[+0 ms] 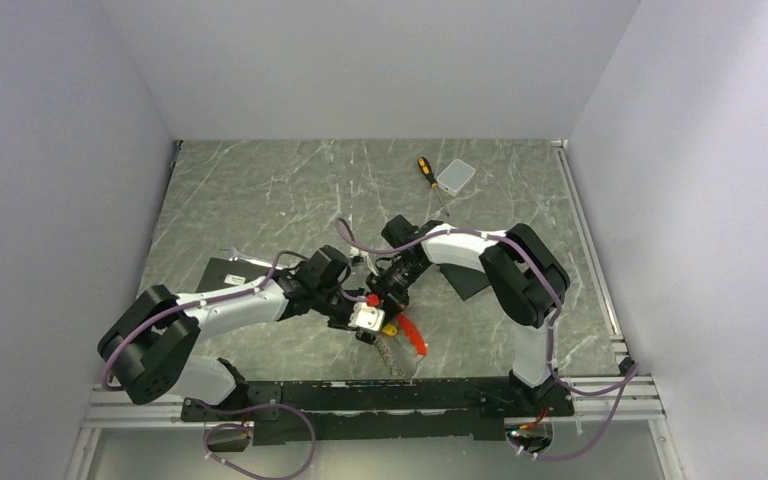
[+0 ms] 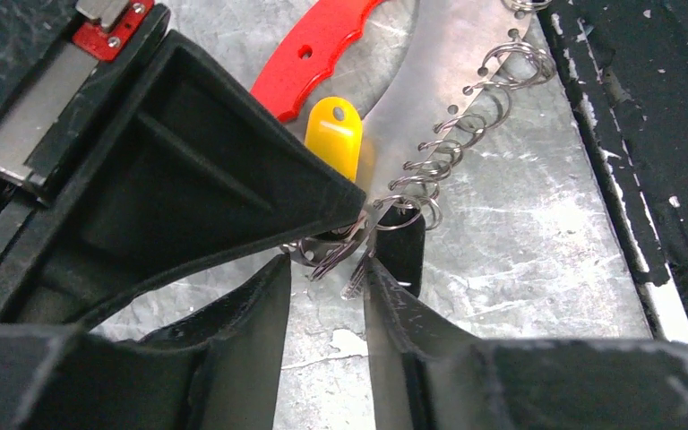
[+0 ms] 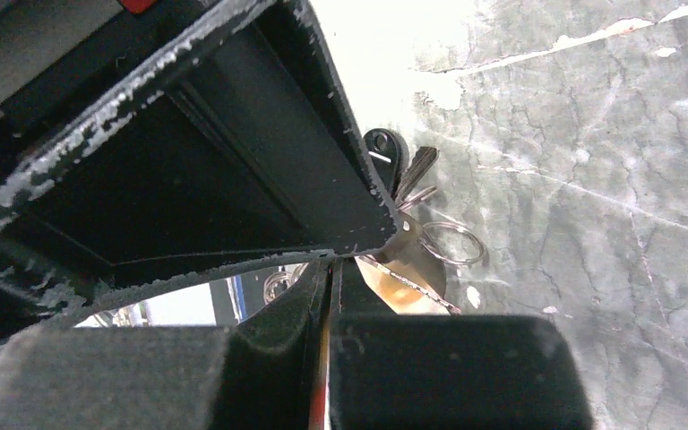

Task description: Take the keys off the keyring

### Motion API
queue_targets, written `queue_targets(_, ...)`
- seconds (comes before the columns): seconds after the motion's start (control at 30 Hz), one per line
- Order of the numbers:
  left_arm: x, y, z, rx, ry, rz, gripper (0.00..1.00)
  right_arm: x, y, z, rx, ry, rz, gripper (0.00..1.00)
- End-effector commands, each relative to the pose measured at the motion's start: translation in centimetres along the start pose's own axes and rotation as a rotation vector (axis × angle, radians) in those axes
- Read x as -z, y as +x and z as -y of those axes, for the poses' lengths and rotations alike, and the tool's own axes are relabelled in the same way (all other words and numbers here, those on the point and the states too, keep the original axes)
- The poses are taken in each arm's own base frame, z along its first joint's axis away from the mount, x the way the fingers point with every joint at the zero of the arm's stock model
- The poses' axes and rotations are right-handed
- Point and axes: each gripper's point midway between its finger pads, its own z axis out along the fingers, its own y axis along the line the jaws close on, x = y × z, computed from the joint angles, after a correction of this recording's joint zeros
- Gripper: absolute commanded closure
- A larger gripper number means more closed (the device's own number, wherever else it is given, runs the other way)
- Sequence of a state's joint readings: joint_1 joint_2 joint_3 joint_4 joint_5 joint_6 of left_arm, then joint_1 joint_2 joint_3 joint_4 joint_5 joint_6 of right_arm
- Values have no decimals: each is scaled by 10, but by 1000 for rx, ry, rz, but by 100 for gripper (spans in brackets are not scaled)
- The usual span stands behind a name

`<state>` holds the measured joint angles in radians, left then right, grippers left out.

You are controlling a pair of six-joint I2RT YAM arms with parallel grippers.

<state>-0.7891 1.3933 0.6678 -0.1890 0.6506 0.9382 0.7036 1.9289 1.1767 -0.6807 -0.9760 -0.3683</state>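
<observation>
The keys (image 2: 345, 260) hang in a small silvery bunch beside a black key head (image 2: 403, 244), right at the tips of my left gripper (image 2: 322, 269). That gripper is open, with the key tips in the gap between its fingers. The keyring (image 3: 452, 242) carries a red curved strip (image 2: 322, 45), a yellow tag (image 2: 334, 134) and a chain of wire loops (image 2: 466, 116). My right gripper (image 3: 333, 269) is shut on a thin flat piece of the keyring, which sticks out past its fingers. In the top view both grippers meet near the table's front, above the red strip (image 1: 412, 335).
A yellow-handled screwdriver (image 1: 425, 172) and a white box (image 1: 455, 176) lie at the back. A silver wrench (image 1: 243, 258) rests by a black pad (image 1: 222, 273) on the left. Another black pad (image 1: 465, 282) lies under the right arm. The black base rail (image 1: 380, 395) runs close by.
</observation>
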Motion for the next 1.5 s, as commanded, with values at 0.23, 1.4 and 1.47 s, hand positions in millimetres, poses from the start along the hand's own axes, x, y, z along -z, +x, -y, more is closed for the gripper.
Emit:
queue_targets(0.23, -4, -2, 6, -18, 11, 3, 80, 10, -10, -22, 88, -41, 45, 100)
queue_targets(1.4, 22, -14, -15, 209, -110, 113, 100, 14, 12, 14, -105, -4, 15, 100)
queue_targets(1.47, 23, -12, -16, 219, -117, 106, 100, 17, 10, 12, -88, -1, 25, 100)
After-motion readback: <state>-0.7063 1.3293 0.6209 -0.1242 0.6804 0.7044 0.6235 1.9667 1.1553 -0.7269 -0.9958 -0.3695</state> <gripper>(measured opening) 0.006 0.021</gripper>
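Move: Right at the open left fingertips, no more than 1 cm below, is the small ring at the near end of the metal plate. From the left hand the black tag lies about 3 cm back, the yellow tag 4 cm to the right, and the plate's middle 4 cm back and 4 cm right, all some 3 cm lower. From the right hand, already shut on the yellow tag's key, that ring is roughly 2 cm left and 1 cm back, the yellow tag 2 cm back and 2 cm right. Closing almost in place, the left fingers shut fully on the ring at the plate's end, then draw about 2 cm forward, left and up, the wrist turning some 15 degrees, mainly counter-clockwise. The right hand keeps its pinch on the yellow tag's key, eases up about 1 cm, then pulls away from the left hand, some 2 cm right, forward and down. ##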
